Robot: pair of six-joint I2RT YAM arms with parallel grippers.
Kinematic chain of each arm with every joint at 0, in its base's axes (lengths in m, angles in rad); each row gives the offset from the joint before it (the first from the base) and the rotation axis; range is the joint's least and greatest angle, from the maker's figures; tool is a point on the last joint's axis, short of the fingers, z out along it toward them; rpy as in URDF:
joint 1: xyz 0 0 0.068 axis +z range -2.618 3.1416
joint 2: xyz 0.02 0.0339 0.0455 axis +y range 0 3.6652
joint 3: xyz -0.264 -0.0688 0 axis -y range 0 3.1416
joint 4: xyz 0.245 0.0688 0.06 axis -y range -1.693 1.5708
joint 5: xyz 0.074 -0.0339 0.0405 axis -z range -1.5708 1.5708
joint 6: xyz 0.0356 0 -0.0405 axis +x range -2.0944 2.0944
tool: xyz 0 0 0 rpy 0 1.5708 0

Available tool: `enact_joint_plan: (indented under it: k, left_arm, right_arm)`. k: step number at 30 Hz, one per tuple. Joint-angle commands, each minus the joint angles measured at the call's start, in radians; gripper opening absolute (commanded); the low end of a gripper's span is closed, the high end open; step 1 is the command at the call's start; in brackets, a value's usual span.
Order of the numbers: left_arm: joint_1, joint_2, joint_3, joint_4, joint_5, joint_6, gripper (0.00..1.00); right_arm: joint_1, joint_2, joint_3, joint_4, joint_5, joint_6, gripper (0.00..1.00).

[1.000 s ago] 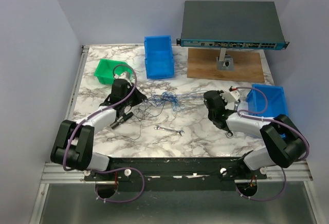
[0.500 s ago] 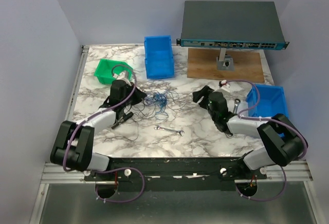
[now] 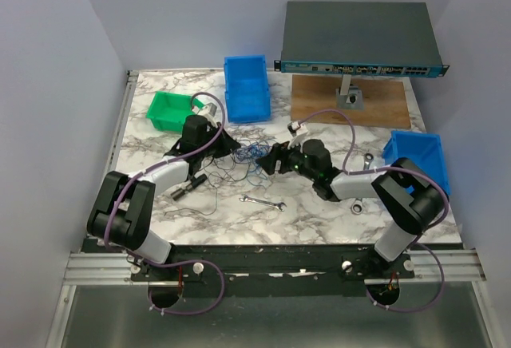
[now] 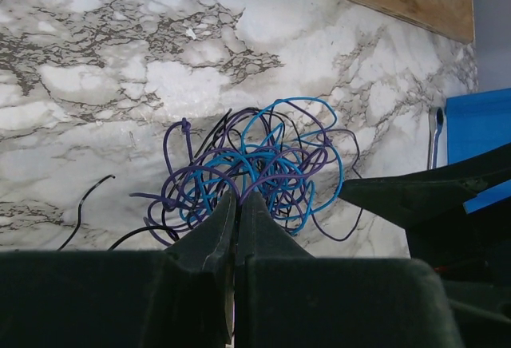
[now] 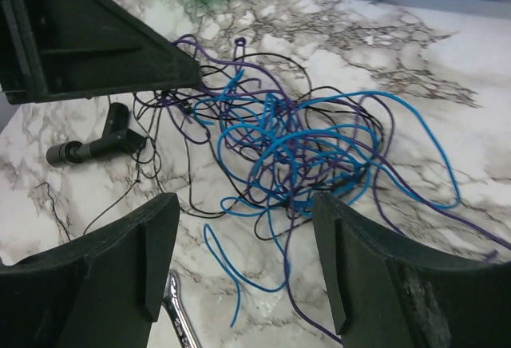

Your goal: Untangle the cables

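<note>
The cables (image 3: 252, 153) are a loose tangle of thin blue, purple and black wires on the marble table (image 3: 319, 212), between the two arms. My left gripper (image 3: 231, 147) is shut at the tangle's left edge. In the left wrist view its closed tips (image 4: 237, 197) pinch wires of the cables (image 4: 259, 163). My right gripper (image 3: 271, 160) is open just right of the tangle. In the right wrist view its fingers stand wide apart (image 5: 246, 204), holding nothing. The cables (image 5: 299, 148) lie just ahead, with one blue end trailing between the fingers.
A small silver wrench (image 3: 263, 201) lies in front of the tangle. A black cylinder (image 3: 188, 187) lies by the left arm. A green bin (image 3: 170, 111) and a blue bin (image 3: 246, 88) stand behind. Another blue bin (image 3: 419, 156) is at right. A network switch (image 3: 359, 38) stands over a wooden board (image 3: 351, 104).
My right gripper opened, let go of the cables and moved left up to the tangle. The wires, stretched between both grippers before, have bunched up by the left gripper.
</note>
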Motion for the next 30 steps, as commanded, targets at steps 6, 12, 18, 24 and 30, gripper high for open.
enact_joint_plan:
  k: [6, 12, 18, 24, 30]
  left_arm:
    - [-0.001, 0.024, 0.031, -0.030, 0.022, 0.015, 0.00]
    - [-0.002, 0.024, 0.035, -0.043, 0.011, 0.021, 0.00]
    - [-0.001, 0.021, 0.034, -0.052, 0.005, 0.024, 0.00]
    - [-0.001, 0.024, 0.036, -0.051, 0.006, 0.022, 0.00]
    - [-0.002, 0.026, 0.038, -0.053, 0.006, 0.021, 0.00]
  right_arm:
    - [0.106, 0.054, 0.082, -0.116, 0.073, -0.135, 0.75]
    - [0.129, 0.080, 0.096, -0.118, 0.091, -0.112, 0.75]
    - [0.220, 0.041, 0.081, -0.123, 0.309, -0.144, 0.75]
    - [0.261, 0.025, 0.060, -0.098, 0.390, -0.136, 0.74]
    - [0.285, 0.069, 0.108, -0.148, 0.442, -0.110, 0.75]
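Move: The cable tangle lies some 4 cm ahead and 5 cm to the left of the open right hand, about 5 cm lower, with a loose blue end around 3 cm back, 4 cm left and 7 cm below that hand. The wrench is about 9 cm back and 2 cm left of the right hand, on the table. From the left hand, which holds its edge, the tangle's middle is about 5 cm right, 1 cm ahead and 4 cm down; the black tool lies 10 cm back and 14 cm left. Around the tangle's near side, towards the loose blue end, the right hand swings left and back, about 5 cm in all, sinking some 2 cm; its fingers stay wide open and its left side rolls down a little over 10 degrees. The tangle's left edge stays pinched in the shut left fingers, which dip about 1 cm and then hold still. ##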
